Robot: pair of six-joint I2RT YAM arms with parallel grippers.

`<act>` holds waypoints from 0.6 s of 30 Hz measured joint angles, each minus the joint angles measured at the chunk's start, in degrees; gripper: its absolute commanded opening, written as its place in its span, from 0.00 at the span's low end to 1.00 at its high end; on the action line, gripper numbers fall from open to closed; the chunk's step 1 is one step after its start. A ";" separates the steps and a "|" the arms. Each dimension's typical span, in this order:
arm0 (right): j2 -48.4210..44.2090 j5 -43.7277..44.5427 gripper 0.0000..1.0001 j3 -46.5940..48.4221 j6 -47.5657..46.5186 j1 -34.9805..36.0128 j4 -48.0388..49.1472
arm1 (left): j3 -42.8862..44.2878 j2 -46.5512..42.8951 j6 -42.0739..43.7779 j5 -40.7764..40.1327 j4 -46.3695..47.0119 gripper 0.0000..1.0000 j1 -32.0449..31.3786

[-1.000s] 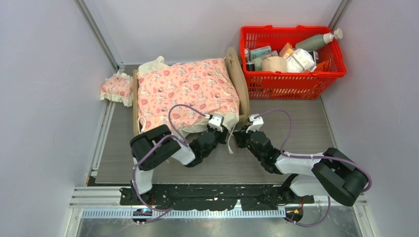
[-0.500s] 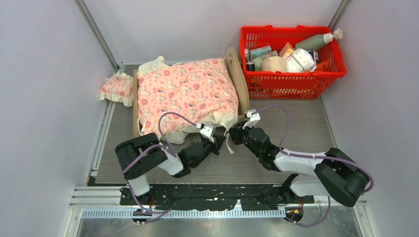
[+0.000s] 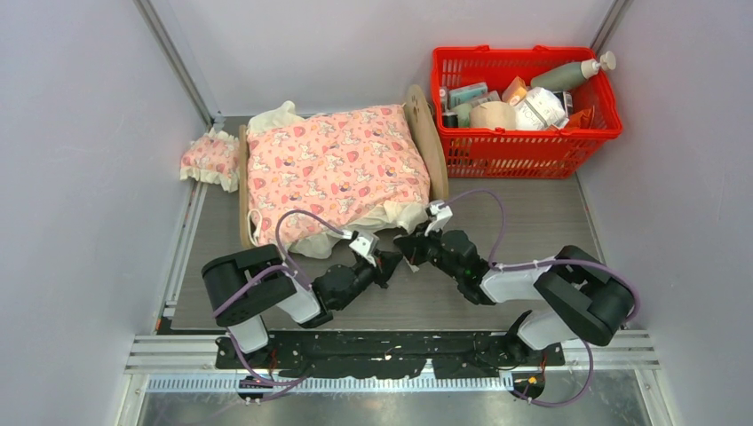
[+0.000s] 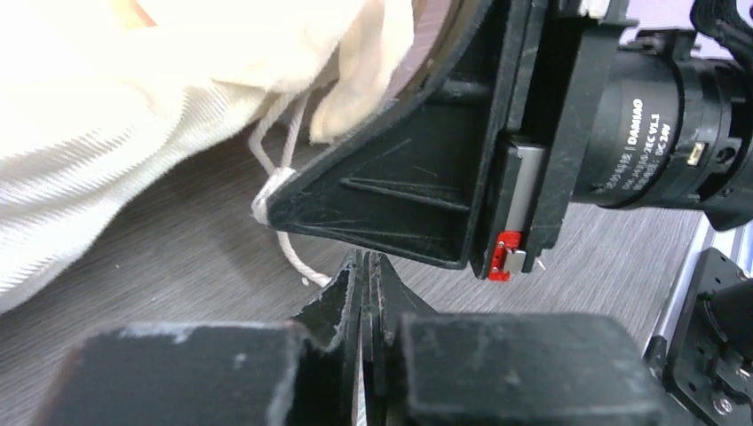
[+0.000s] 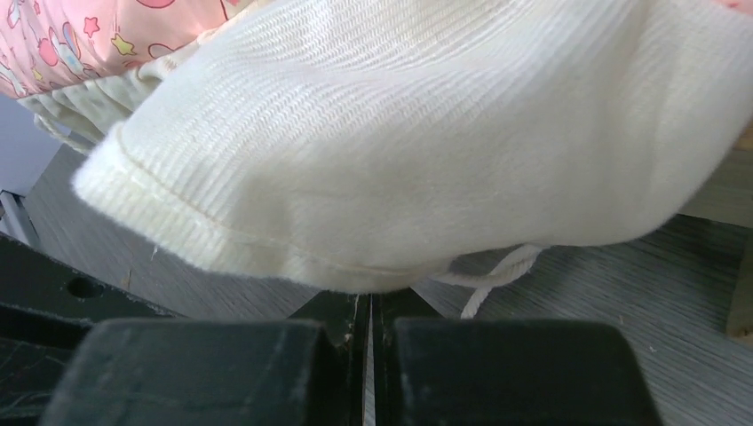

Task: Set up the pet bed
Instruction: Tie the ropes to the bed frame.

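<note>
The pet bed (image 3: 424,124) is a plywood frame with its arched headboard at the right. A pink patterned blanket (image 3: 333,164) covers it and hides the mattress. The blanket's cream frill (image 5: 400,160) hangs over the near right corner. My right gripper (image 3: 401,241) is at that corner, its tip (image 4: 264,209) shut on a white cord (image 4: 297,262) that hangs below the frill. My left gripper (image 3: 388,260) sits just in front of it, shut (image 4: 367,262) with nothing between its fingers. The cord passes just beyond its tips.
A small pink frilled pillow (image 3: 210,158) lies on the table left of the bed's footboard. A red basket (image 3: 524,151) full of bottles and packets stands at the back right, close to the headboard. Grey walls close in on both sides.
My left gripper has drawn back from under the blanket's near edge and closed. The right gripper has moved left along the near right corner and stayed shut.
</note>
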 measured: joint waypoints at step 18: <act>-26.91 14.43 0.05 -10.71 0.52 1.36 -21.49 | 11.76 -1.31 2.47 -8.35 -16.44 0.47 1.49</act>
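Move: The loose rope strand dangling from the bed's near right corner lies roughly 3 cm ahead of the left hand, 3 cm to its right and some 5 cm below. The white cover corner is about 10 cm ahead of that hand and 2 cm to its right, near its height. The right hand already holds the other rope end; from it the loose strand is some 3 cm back, 4 cm right and 4 cm lower, and the bed leg 6 cm ahead, 9 cm right and 3 cm lower. Still pinching its rope end, the right hand draws it about 8 cm to the right and 3 cm back, arching up some 3 cm and sinking again while it turns a little clockwise. The left hand opens its empty fingers to nearly half and reaches roughly 5 cm forward to bring them around the loose strand, rising slightly and turning some 10 degrees counter-clockwise. ##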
